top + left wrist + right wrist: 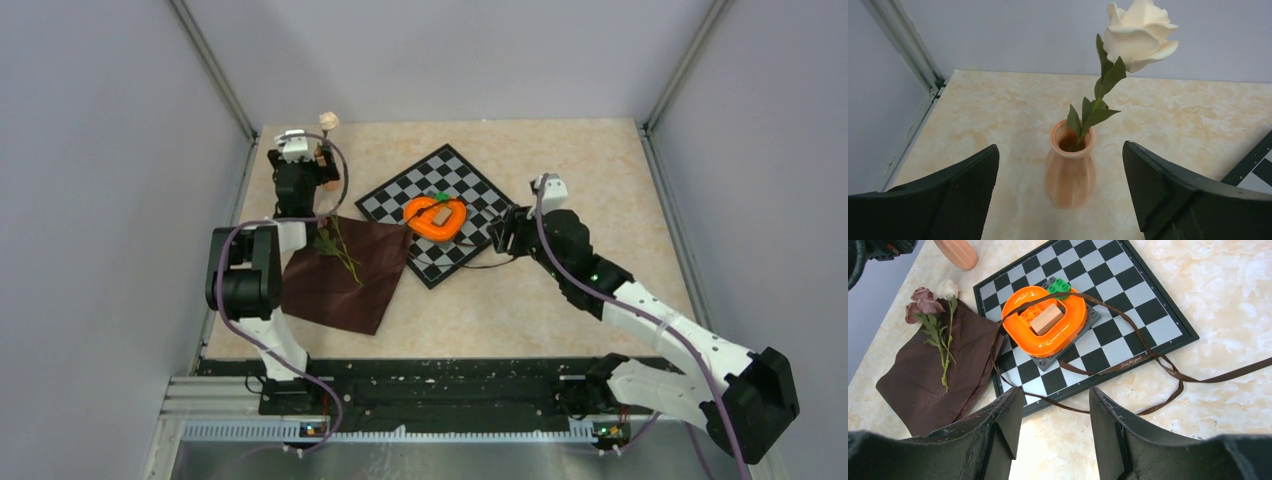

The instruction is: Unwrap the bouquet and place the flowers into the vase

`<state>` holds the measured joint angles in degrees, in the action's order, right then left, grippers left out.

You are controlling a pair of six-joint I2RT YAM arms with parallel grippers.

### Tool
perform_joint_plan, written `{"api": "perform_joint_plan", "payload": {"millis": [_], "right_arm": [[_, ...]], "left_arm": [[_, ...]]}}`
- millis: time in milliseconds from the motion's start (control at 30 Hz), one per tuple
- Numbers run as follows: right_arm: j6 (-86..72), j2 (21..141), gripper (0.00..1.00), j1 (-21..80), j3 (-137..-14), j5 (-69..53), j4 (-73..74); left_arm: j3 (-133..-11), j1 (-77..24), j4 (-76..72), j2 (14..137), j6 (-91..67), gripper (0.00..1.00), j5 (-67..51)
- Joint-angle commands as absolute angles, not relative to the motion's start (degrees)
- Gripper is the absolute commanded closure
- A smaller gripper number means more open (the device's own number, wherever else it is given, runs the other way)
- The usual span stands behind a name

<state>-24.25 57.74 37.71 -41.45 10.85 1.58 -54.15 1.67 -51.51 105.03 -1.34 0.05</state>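
Observation:
The terracotta vase (1069,170) stands upright near the table's back left corner with one cream rose (1140,35) in its neck. My left gripper (1059,150) is open, one finger on each side of the vase and clear of it. The bouquet lies unwrapped: its maroon cloth (923,385) is spread flat, and mauve and pale flowers (928,302) lie on it with green stems. The thin dark ribbon (1148,347) trails loose over the board and table. My right gripper (1055,395) hangs open and empty above the board's near edge.
A black-and-white chessboard (480,195) lies in the middle, carrying an orange heart-shaped object (436,217) on a grey plate with a wooden block inside. Metal frame posts and grey walls close in the back left corner (923,70) behind the vase.

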Motion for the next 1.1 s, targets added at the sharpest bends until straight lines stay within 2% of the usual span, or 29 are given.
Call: {"api": "perform_joint_plan", "payload": {"millis": [0,133,267,367,567,733,1067], "right_arm": [[-23.71,56.01,0.47,37.79,-41.15,11.23,-0.76],[-23.09,55.56,0.47,37.79,-41.0,10.98,-0.83],[-22.16,55.71,0.47,37.79,-40.96,10.3,-1.09],[-21.49,56.01,0.47,37.79,-41.03,9.87,-1.02],[-20.8,57.58,0.47,37.79,-41.14,9.35,-1.15],[-22.36,59.26,0.47,37.79,-41.0,8.54,-2.25],[-23.72,59.46,0.47,37.78,-40.65,8.69,-2.69]], "left_arm": [[-50.78,0.71,-58.52,98.3,-5.37,0.02,5.43],[-46.54,0.26,-59.32,92.41,-8.91,0.01,8.05],[-44.6,0.26,-52.47,85.09,-13.92,0.01,8.91],[-45.02,0.26,-42.11,79.13,-18.75,0.01,9.04],[-49.85,0.26,-10.41,71.72,-29.61,0.04,8.14],[-50.14,-2.19,2.74,70.5,-31.46,0.04,6.2],[-49.03,-8.52,4.47,79.06,-33.09,0.05,5.49]]}}
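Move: The left hand, empty and wide open, has the remaining white rose on the brown wrap behind and below it: about 11 cm back, 5 cm right and 16 cm down to mid-stem. The pink roses' heads lie some 8 cm back and 5 cm left, just as low. The vase, already holding one white rose, stands around 6 cm ahead, 2 cm right and 9 cm lower. From the right hand, the loose white rose is roughly 37 cm left, 12 cm ahead and 19 cm down. Touching nothing, the left hand backs away from the filled vase towards the flowers left on the wrap, about 14 cm back in all. It arcs up some 10 cm on the way, then sinks 12 cm and swings about 6 cm right, the fingers staying wide open while the hand tips down nearly 30 degrees and rolls its left side down about as much. ##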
